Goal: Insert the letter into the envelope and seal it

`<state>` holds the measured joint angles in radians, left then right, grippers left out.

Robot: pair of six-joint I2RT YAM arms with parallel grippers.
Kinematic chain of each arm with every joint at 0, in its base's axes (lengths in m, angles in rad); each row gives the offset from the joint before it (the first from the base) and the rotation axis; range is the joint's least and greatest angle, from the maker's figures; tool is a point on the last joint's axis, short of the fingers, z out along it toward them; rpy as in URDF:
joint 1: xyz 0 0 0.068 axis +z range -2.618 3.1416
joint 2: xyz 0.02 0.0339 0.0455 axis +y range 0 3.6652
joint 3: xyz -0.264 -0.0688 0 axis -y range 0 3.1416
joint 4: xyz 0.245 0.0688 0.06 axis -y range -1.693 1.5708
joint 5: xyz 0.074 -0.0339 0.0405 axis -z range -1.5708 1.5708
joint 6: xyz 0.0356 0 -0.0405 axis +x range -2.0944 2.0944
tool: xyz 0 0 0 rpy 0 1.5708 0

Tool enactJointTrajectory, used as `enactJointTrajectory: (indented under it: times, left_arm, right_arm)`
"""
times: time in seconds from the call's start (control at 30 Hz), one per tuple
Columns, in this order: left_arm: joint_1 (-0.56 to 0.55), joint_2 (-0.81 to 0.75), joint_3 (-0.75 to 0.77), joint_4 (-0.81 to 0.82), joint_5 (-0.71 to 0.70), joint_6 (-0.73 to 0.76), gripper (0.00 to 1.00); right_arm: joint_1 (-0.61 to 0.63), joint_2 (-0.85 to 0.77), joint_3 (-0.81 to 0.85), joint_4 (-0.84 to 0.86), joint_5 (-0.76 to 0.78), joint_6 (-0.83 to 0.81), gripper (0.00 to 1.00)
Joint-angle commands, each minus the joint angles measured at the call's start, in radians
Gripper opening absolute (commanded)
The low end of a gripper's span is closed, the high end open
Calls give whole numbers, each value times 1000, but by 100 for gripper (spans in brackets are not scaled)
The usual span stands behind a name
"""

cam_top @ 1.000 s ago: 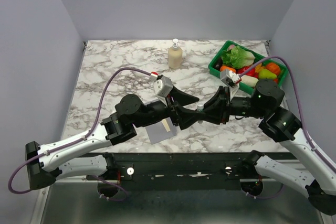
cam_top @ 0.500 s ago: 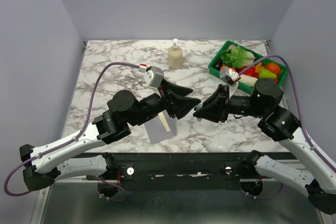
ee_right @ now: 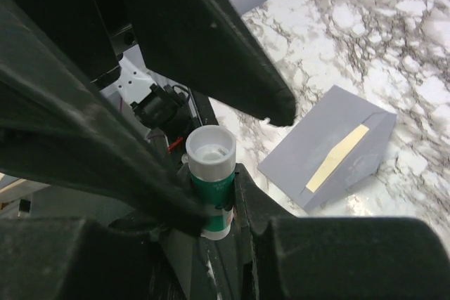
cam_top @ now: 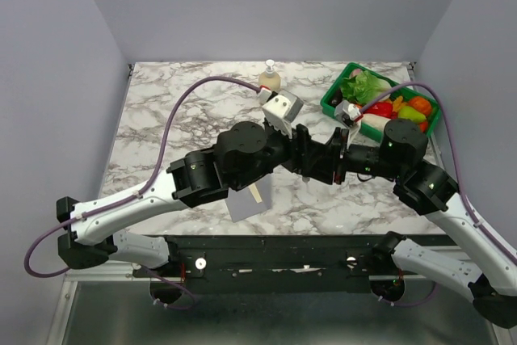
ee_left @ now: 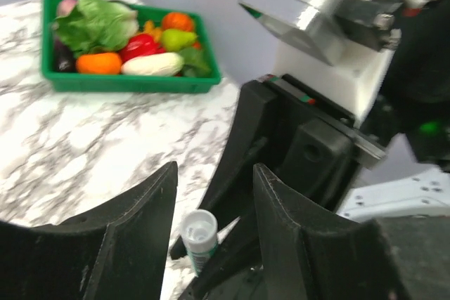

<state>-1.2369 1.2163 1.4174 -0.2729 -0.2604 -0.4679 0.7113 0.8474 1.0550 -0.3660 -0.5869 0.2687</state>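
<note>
The grey envelope (cam_top: pixel 242 207) lies flat near the table's front edge, also in the right wrist view (ee_right: pixel 313 151). Only a cream strip of the letter (ee_right: pixel 338 156) shows along its opening (cam_top: pixel 258 194). My right gripper (ee_right: pixel 211 205) is shut on a green-and-white glue stick (ee_right: pixel 210 186), held above the table with its white cap end toward the left arm. My left gripper (ee_left: pixel 214 177) is open, with a finger (ee_left: pixel 140 216) on either side of the glue stick (ee_left: pixel 199 238) and a gap showing on both sides. In the top view both grippers meet mid-table (cam_top: pixel 313 163) and hide the stick.
A green basket (cam_top: pixel 334 94) of toy vegetables stands at the back right, also in the left wrist view (ee_left: pixel 133 83). A soap dispenser bottle (cam_top: pixel 267 77) stands at the back centre, partly behind the left wrist. The envelope lies below and left of the two grippers.
The left arm has swung up and to the right, bringing its gripper round the glue stick's end, and its jaws have narrowed. The right gripper has barely moved.
</note>
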Motion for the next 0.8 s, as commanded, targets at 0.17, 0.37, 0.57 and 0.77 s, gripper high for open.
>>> enactJointTrajectory:
  times: [0.17,0.37,0.57,0.77]
  left_arm:
    - [-52,66,113,-235,-181,31,53]
    - [-61,58,94,-236,-181,2,54]
    - [-67,58,71,-201,-148,-20,52]
    - [-70,58,60,-180,-143,-21,8]
  right_arm:
    - [2,-22,-1,-14,73,0,1]
    - [4,-54,-15,4,176,15,1]
    - [2,-88,-39,39,237,41,1]
    - [2,-99,-46,44,242,47,1]
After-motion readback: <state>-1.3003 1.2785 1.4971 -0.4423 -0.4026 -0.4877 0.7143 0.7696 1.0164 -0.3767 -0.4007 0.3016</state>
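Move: The left hand's open fingers are just above the upright glue stick in the right grip: its white top is about 4 cm below the left hand, 1 cm back and 1 cm to its left. From the right hand that top is some 3 cm above, otherwise level. The envelope with the letter lies on the table about 15 cm left of the left hand, 8 ahead and 38 below; the vegetable crate is roughly 35 ahead, 31 to the right and 35 below. Down about 3 cm goes the left hand over the glue stick's upper end, its left side rolling up some 10 degrees, then it holds nearly still and its fingers close from half open to pinch the white top. Meanwhile the right hand, keeping its grip lower on the stick, shifts about 2.5 cm right and forward and turns roughly 10 degrees clockwise. ##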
